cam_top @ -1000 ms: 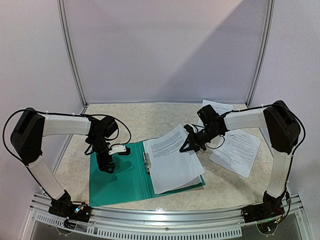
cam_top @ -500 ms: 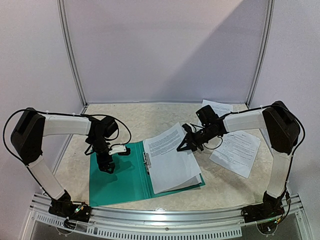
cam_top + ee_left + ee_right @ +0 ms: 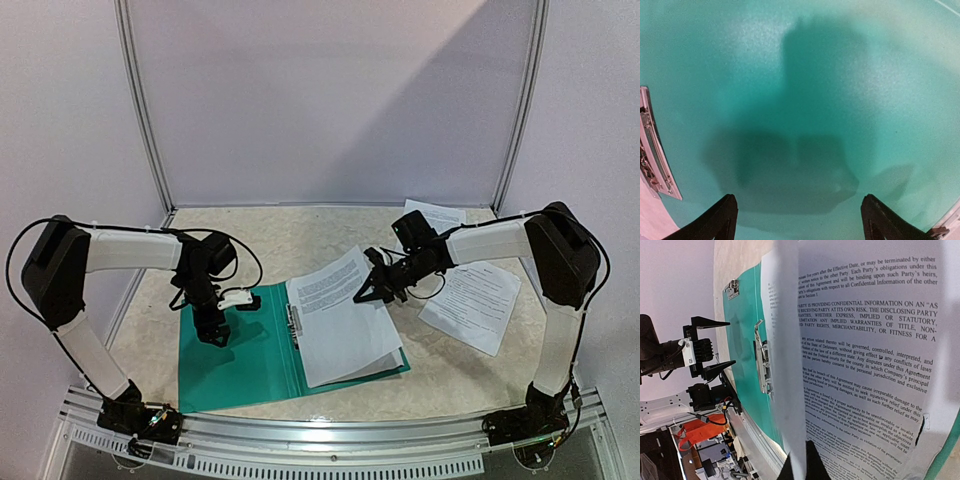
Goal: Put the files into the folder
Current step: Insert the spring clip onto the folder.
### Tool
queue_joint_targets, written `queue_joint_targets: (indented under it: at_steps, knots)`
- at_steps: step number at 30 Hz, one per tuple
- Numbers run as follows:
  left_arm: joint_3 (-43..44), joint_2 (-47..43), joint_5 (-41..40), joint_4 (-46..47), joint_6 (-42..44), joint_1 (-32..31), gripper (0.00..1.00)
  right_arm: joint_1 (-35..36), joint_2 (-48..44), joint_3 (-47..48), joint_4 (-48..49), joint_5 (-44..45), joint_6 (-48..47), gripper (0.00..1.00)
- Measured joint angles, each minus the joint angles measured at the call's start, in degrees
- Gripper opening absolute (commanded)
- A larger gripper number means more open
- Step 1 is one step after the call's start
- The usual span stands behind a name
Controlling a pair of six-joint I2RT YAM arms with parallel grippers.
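The teal folder (image 3: 235,360) lies open near the front of the table, its metal clip (image 3: 294,326) along the spine. Several printed files (image 3: 345,330) lie on its right half. My right gripper (image 3: 367,290) is shut on the far right edge of the top sheet and lifts it; the right wrist view shows that sheet (image 3: 787,365) edge-on between my fingers (image 3: 812,465), above the printed sheets (image 3: 875,365). My left gripper (image 3: 212,335) is open with its tips down on the folder's left flap (image 3: 805,90); my fingertips (image 3: 722,220) stand wide apart.
More printed sheets (image 3: 472,298) lie loose on the table at the right, with another (image 3: 437,214) near the back wall. The clip shows at the left edge of the left wrist view (image 3: 652,150). Side walls and metal posts enclose the table.
My right gripper has moved slightly left with the sheet's edge in it. The left arm has not moved.
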Motion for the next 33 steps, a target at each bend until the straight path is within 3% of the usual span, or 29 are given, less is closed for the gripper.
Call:
queue_joint_targets:
  at_steps: [5,8,12,26,33]
  knots:
    - [0.1,0.0,0.0,0.0,0.0,0.0,0.87,0.0,0.0,0.0,-0.5,0.3,0.2,0.46]
    - [0.2,0.0,0.0,-0.1,0.0,0.0,0.87,0.0,0.0,0.0,-1.4,0.9,-0.5,0.59]
    - [0.3,0.0,0.0,-0.1,0.0,0.0,0.87,0.0,0.0,0.4,-3.7,2.2,-1.2,0.96]
    - [0.5,0.0,0.1,-0.4,0.1,0.0,0.87,0.0,0.0,6.4,-14.9,10.0,-5.9,0.99]
    - [1.3,0.0,0.2,-1.1,0.5,0.0,0.87,0.0,-0.3,10.5,-24.3,19.0,-9.7,0.99]
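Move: The right hand still holds the top sheet by its right-hand edge; the papers beneath, on the folder's right half, have their middle about 2 cm back, 2 cm to the left and 7 cm below. The spring clip is some 13 cm to this hand's left and 2 cm back, and the loose sheet about 25 cm to its right and 3 cm ahead. From the left hand, those papers lie roughly 27 cm right, 3 cm ahead and 3 cm lower. The pinch on the top sheet's edge ends as the right fingers spread from shut to wide open, the hand first sinking just under 1 cm. Staying low, it draws off to the right about 5 cm, gathering speed and edging a little forward, away from the spring clip, while the wrist tips the fingers some 20 degrees further down. ##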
